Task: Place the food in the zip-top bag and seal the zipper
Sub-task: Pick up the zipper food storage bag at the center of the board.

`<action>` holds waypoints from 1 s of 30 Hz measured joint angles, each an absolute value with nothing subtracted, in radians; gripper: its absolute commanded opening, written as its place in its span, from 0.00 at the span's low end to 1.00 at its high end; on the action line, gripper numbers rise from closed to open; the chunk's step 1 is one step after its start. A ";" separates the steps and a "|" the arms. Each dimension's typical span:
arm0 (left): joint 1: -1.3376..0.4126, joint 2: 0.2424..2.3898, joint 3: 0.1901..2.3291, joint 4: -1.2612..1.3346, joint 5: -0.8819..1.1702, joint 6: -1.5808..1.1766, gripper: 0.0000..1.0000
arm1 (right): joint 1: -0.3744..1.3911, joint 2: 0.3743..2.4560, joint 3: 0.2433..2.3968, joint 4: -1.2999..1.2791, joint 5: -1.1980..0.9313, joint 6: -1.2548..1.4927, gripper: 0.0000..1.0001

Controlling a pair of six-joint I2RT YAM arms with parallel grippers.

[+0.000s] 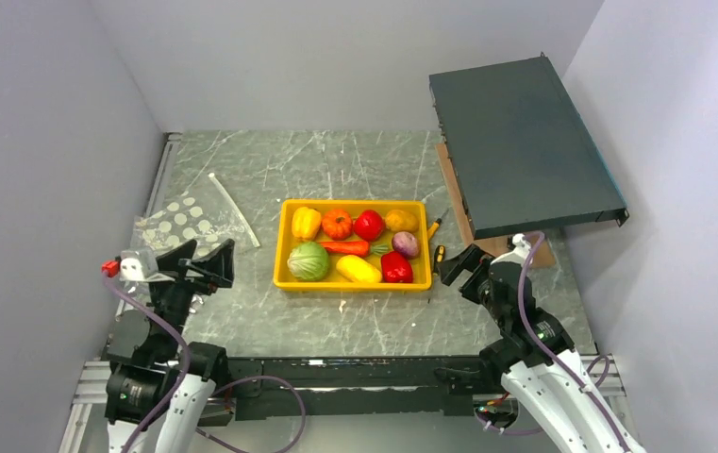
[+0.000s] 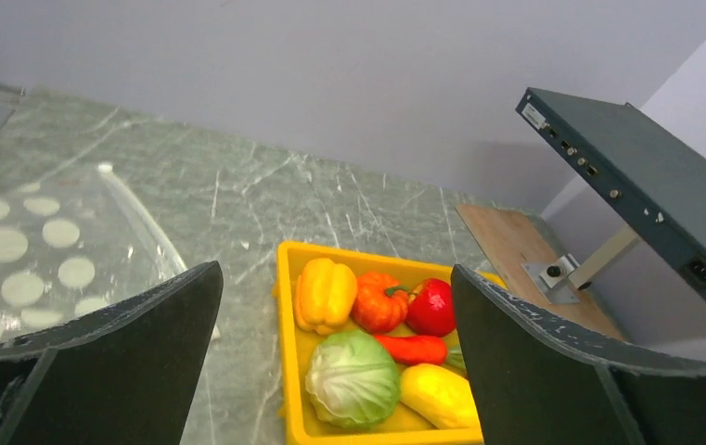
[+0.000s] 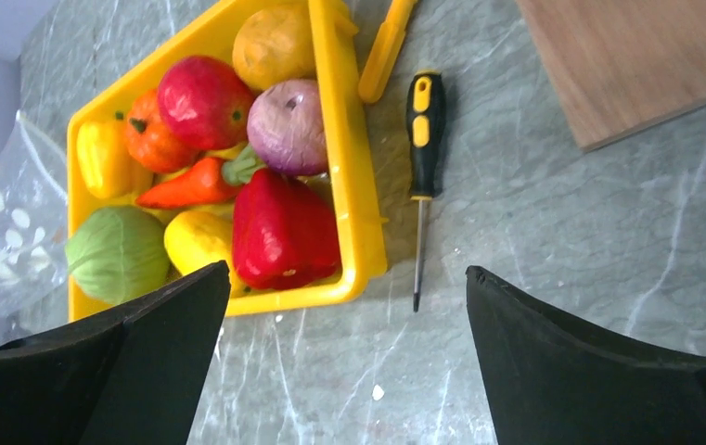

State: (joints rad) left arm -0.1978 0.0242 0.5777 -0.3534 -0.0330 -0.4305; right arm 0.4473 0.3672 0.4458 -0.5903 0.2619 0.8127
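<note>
The yellow tray (image 1: 284, 247) at mid-table holds the food: yellow pepper (image 1: 306, 223), orange pumpkin (image 1: 337, 223), red tomato (image 1: 368, 225), a yellow piece (image 1: 400, 220), purple onion (image 1: 406, 243), carrot (image 1: 345, 247), green cabbage (image 1: 308, 261), another yellow piece (image 1: 359, 269) and red pepper (image 1: 395, 267). The clear dotted zip-top bag (image 1: 190, 219) lies flat at the left, its whitish zipper (image 1: 232, 209) along its right edge. My left gripper (image 1: 211, 264) is open and empty just near the bag. My right gripper (image 1: 456, 264) is open and empty right of the tray.
A dark flat box (image 1: 520, 142) rests tilted over a wooden board (image 1: 454, 184) at the back right. A yellow-and-black screwdriver (image 3: 422, 139) and a yellow tool (image 3: 386, 46) lie between the tray and the board. Grey walls enclose the table.
</note>
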 measured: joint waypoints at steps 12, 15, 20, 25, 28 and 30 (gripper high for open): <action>-0.198 0.172 0.837 -0.773 -0.177 -0.564 0.99 | 0.447 0.390 0.408 -0.553 -0.094 0.800 1.00; -0.198 0.146 0.823 -0.799 -0.168 -0.563 0.99 | 0.454 0.439 0.406 -0.511 -0.181 0.753 1.00; -0.198 0.146 0.813 -0.869 -0.196 -0.579 0.99 | 0.627 0.542 0.408 -0.414 -0.202 0.712 1.00; -0.198 0.236 0.820 -0.941 -0.242 -0.599 0.99 | 1.024 0.744 0.476 -0.286 -0.032 0.673 1.00; -0.198 0.328 0.820 -0.960 -0.248 -0.599 0.99 | 1.172 0.862 0.540 -0.229 0.078 0.649 1.00; -0.198 0.395 0.819 -0.953 -0.247 -0.599 0.99 | 1.219 0.938 0.596 -0.200 0.135 0.634 1.00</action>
State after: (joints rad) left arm -0.1978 0.3950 0.8192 -0.9531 -0.2474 -0.5995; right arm 1.2190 0.9382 0.5961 -0.2001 0.1349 0.6338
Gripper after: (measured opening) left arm 0.986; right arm 0.997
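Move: Some 14 cm ahead of the left hand, 14 cm to its left and about 30 cm below lies the middle of the zip-top bag, flat on the table; its zipper strip is about 18 cm ahead and 2 cm left. The yellow crate's middle is about 10 cm ahead and 25 cm right. From the right hand, roughly 13 cm below, the bag is some 60 cm left and 13 ahead, the crate 21 left and 8 ahead, the screwdriver 2 left and 2 ahead. Sinking about 10 cm and easing some 3 cm left, the left hand tips its fingers about 40 degrees down towards the bag. Meanwhile the right hand sweeps some 21 cm left and 10 cm back, nearly level, along the crate's near side towards the bag, swinging about 55 degrees counter-clockwise until its fingers point left. Both grippers stay wide open, touching nothing. ##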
